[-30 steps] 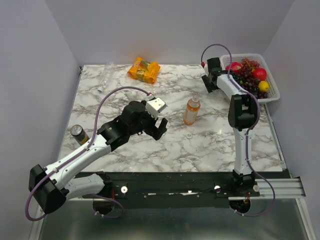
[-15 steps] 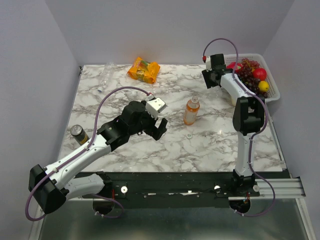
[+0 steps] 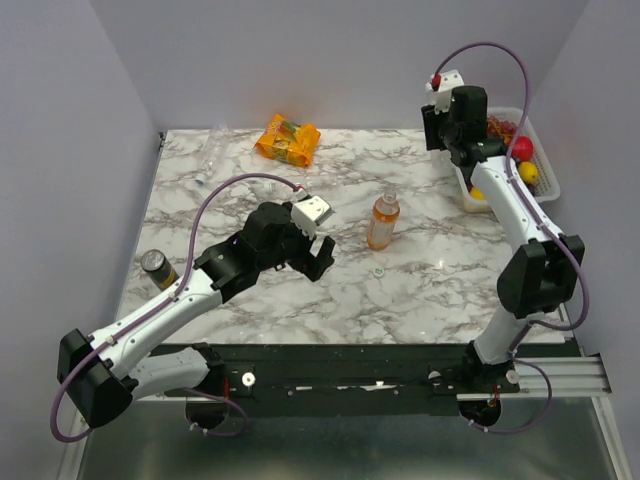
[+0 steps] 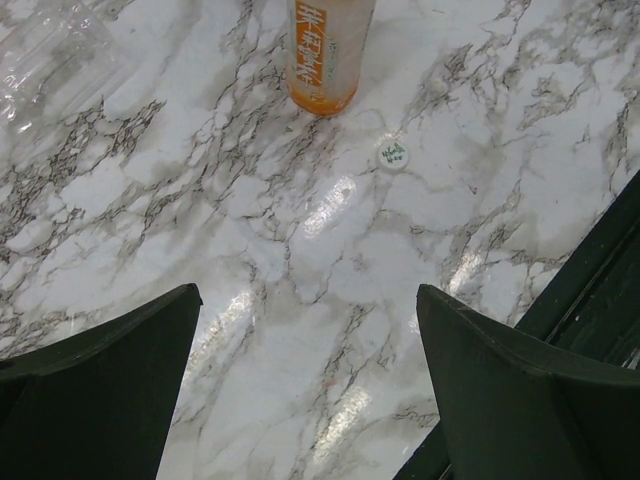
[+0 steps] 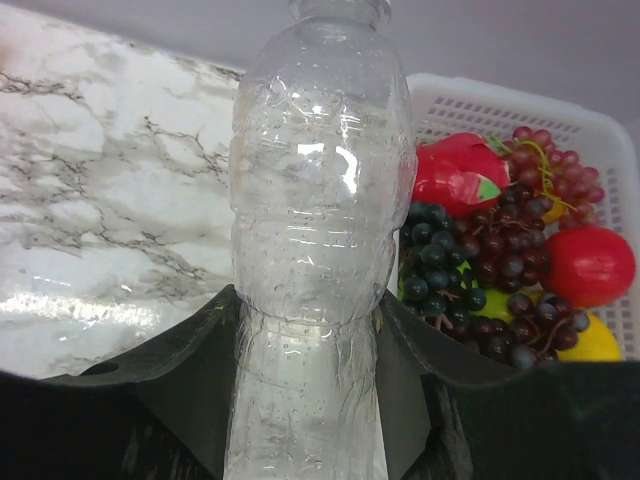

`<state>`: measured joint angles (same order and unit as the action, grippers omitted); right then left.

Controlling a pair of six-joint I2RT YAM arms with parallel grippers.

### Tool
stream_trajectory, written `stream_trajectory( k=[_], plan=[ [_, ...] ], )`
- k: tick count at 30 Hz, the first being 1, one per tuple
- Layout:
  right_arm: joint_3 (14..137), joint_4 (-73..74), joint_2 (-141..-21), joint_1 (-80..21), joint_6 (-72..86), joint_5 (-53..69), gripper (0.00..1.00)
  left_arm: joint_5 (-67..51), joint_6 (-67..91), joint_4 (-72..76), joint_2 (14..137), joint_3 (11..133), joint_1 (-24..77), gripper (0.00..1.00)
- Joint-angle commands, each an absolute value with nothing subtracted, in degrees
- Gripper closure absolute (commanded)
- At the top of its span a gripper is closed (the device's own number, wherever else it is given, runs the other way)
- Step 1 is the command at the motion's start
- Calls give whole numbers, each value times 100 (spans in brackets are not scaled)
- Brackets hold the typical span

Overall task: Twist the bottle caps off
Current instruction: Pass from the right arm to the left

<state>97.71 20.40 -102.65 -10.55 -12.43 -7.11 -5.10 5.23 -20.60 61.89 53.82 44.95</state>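
My right gripper [image 5: 312,330] is shut on a clear colourless bottle [image 5: 320,190], gripping its lower body. The bottle's top runs out of the frame, so its cap is not seen. In the top view this gripper [image 3: 433,128] is raised at the back right, beside the basket. An orange bottle [image 3: 383,222] stands upright mid-table, with a small white cap [image 3: 379,270] lying loose in front of it. My left gripper [image 3: 318,255] hangs open to the left of them, with nothing between its fingers [image 4: 100,390]. Its wrist view shows the orange bottle [image 4: 325,50] and the cap [image 4: 394,153] ahead. Another clear bottle [image 3: 210,155] lies at the back left.
A white basket [image 3: 543,160] of grapes and other fruit sits at the back right, close to the raised right arm. An orange snack packet [image 3: 288,138] lies at the back centre. A dark can [image 3: 157,268] rests near the left edge.
The right arm has lifted up and swung towards the back right, its jaws closing on the clear bottle. The left arm has not moved.
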Motion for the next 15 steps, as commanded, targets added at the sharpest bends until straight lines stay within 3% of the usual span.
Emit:
stream_trajectory(
  k=[1,7,15],
  plan=[
    [9361,1758,-9346,-1371,-1152,-1081,66,-826,633,-1899,6012,5458,4482,1],
    [8667,1600,-7912,-1485,-335,-344,65,-1528,878,-1487,5634,5353,4421,1],
    [6105,-199,-5505,-1512,1826,1483,64,-2838,1405,-467,4809,4914,4105,1]
  ],
)
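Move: The right hand already holds the clear bottle upright; the open left hand meant to take it is about 30 cm back, 28 cm to the left and 5 cm lower. From that right hand, the orange bottle stands roughly 17 cm back, 14 cm left and 17 cm below, and the fruit basket about 7 cm farther out, 19 cm right and 21 cm below. From the left hand, the clear bottle's middle is some 31 cm ahead, 28 cm right and 8 cm above; the orange bottle is 13 cm ahead, 15 cm right, 12 cm below, and the loose cap 6 cm ahead, 14 cm right, 21 cm below. Keeping its pinch on the clear bottle, the right arm speeds away from the fruit basket side, back about 17 cm and up some 15 cm with a little drift left towards the left gripper, while its fingers tip up to nearly level and its left side rolls up some 25 degrees. The left hand, fingers still wide open and empty, lifts about 7 cm and backs off some 3 cm, tilting its fingertips up from the table towards level to face the coming bottle. ##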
